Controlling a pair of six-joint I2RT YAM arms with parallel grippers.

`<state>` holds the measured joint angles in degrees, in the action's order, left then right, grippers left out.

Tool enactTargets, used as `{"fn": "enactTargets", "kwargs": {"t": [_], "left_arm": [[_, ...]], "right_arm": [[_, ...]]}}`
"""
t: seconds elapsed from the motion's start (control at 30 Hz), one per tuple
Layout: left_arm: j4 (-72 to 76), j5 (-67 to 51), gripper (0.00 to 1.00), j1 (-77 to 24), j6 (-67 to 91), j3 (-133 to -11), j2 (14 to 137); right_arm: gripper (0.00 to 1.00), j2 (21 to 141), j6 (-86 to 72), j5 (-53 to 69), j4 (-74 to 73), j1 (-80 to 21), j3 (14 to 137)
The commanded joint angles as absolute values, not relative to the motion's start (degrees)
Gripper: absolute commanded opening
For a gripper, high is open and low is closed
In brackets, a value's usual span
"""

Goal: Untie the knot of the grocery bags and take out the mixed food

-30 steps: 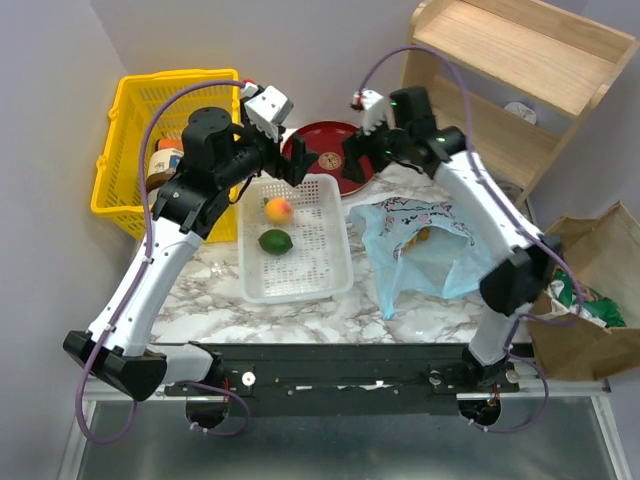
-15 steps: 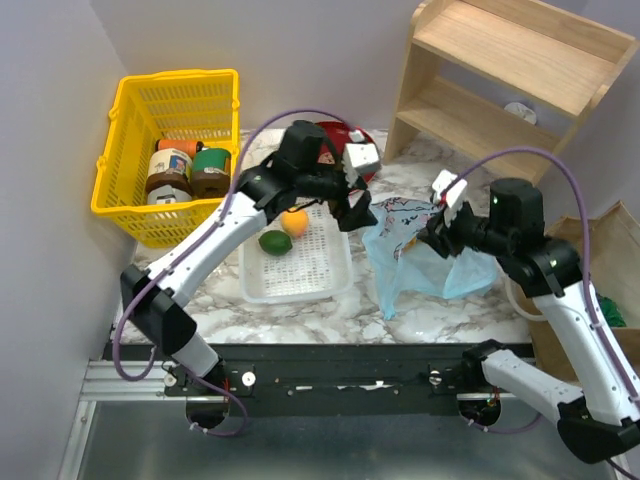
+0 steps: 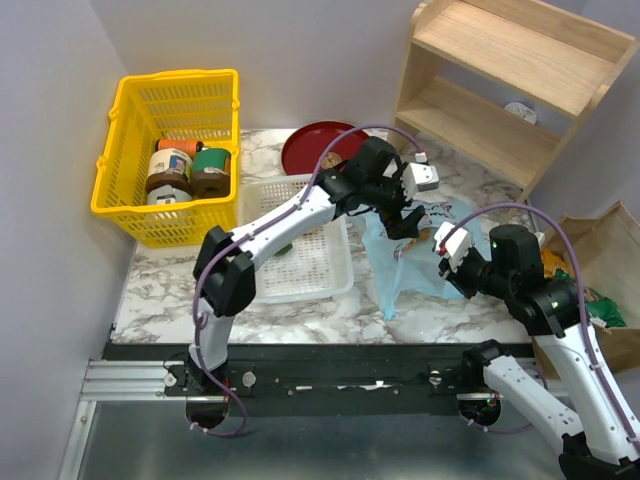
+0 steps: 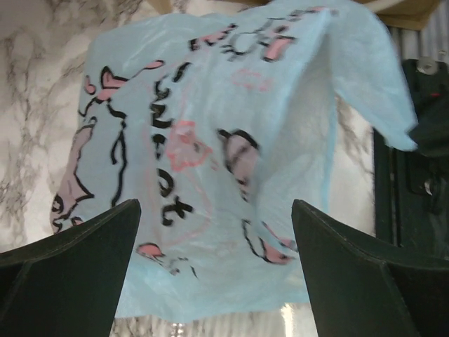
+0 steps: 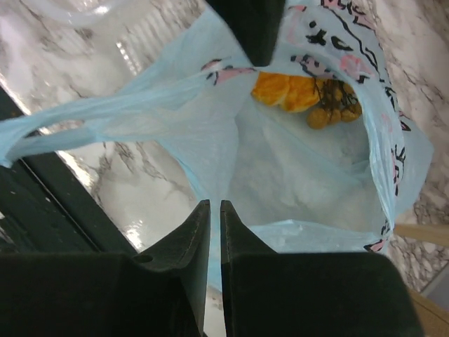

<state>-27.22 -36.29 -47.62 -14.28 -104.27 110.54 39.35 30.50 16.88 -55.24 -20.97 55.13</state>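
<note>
The light-blue plastic bag (image 3: 425,270) with dark and pink print lies open on the marble, right of centre. My right gripper (image 5: 215,207) is shut above its near rim, nothing between the fingers. Inside the blue plastic bag (image 5: 302,175) lie an orange-glazed doughnut (image 5: 284,91) and a bunch of small brown fruits (image 5: 333,109). My left gripper (image 4: 214,210) hangs wide open just above the printed side of the bag (image 4: 210,140), holding nothing. In the top view it (image 3: 405,222) is over the bag's far edge, and the right gripper (image 3: 447,268) is at the near side.
A brown paper bag (image 3: 600,250) with a green packet (image 3: 592,303) stands at the right edge. The white basket (image 3: 320,270) sits left of the blue bag, under the left arm. A yellow basket (image 3: 135,190) of jars, a red plate (image 3: 310,150) and a wooden shelf (image 3: 500,70) line the back.
The left arm swung from the white basket across to the blue bag, still open. The right arm came down to the bag's near rim and its jaws closed above the plastic.
</note>
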Motion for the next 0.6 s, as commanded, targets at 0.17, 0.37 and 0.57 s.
{"fn": "enactTargets", "kwargs": {"t": [0.17, 0.37, 0.57], "left_arm": [[-30.06, -32.77, 0.09, -46.32, -12.49, -119.44, 123.58], [-28.57, -43.5, 0.0, -44.21, -4.84, -119.36, 120.33], [-27.51, -48.6, 0.0, -40.7, 1.47, -115.06, 116.72]], "right_arm": [[0.2, 38.75, 44.65, 12.66, -49.14, -20.83, 43.69], [0.2, 49.47, 47.02, 11.7, -35.35, -20.83, 42.36], [0.22, 56.77, 53.69, 8.79, -25.76, -20.92, 40.53]]}}
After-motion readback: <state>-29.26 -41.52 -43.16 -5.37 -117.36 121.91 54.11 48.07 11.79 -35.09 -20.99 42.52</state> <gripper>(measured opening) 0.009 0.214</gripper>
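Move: My left hand is open over the blue grocery bag; the bag edge it goes for is about 5 cm ahead, 3 cm to the right and 5 cm below. From this hand the mixed food is about 2 cm back, 3 cm right and 12 cm down, the red plate some 15 cm ahead and 18 cm left, and the white tray 3 cm back and 25 cm left. My nearly shut right hand has the food roughly 10 cm ahead, 5 cm left and 13 cm below. My left hand reaches forward and down about 5 cm each, slightly right, shuts its fingers on the edge of the bag film, then lifts it some 3 cm, easing left. Meanwhile my right hand, fingers still almost shut, drops about 8 cm and then pushes forward 7 cm into the bag's mouth towards the mixed food. ##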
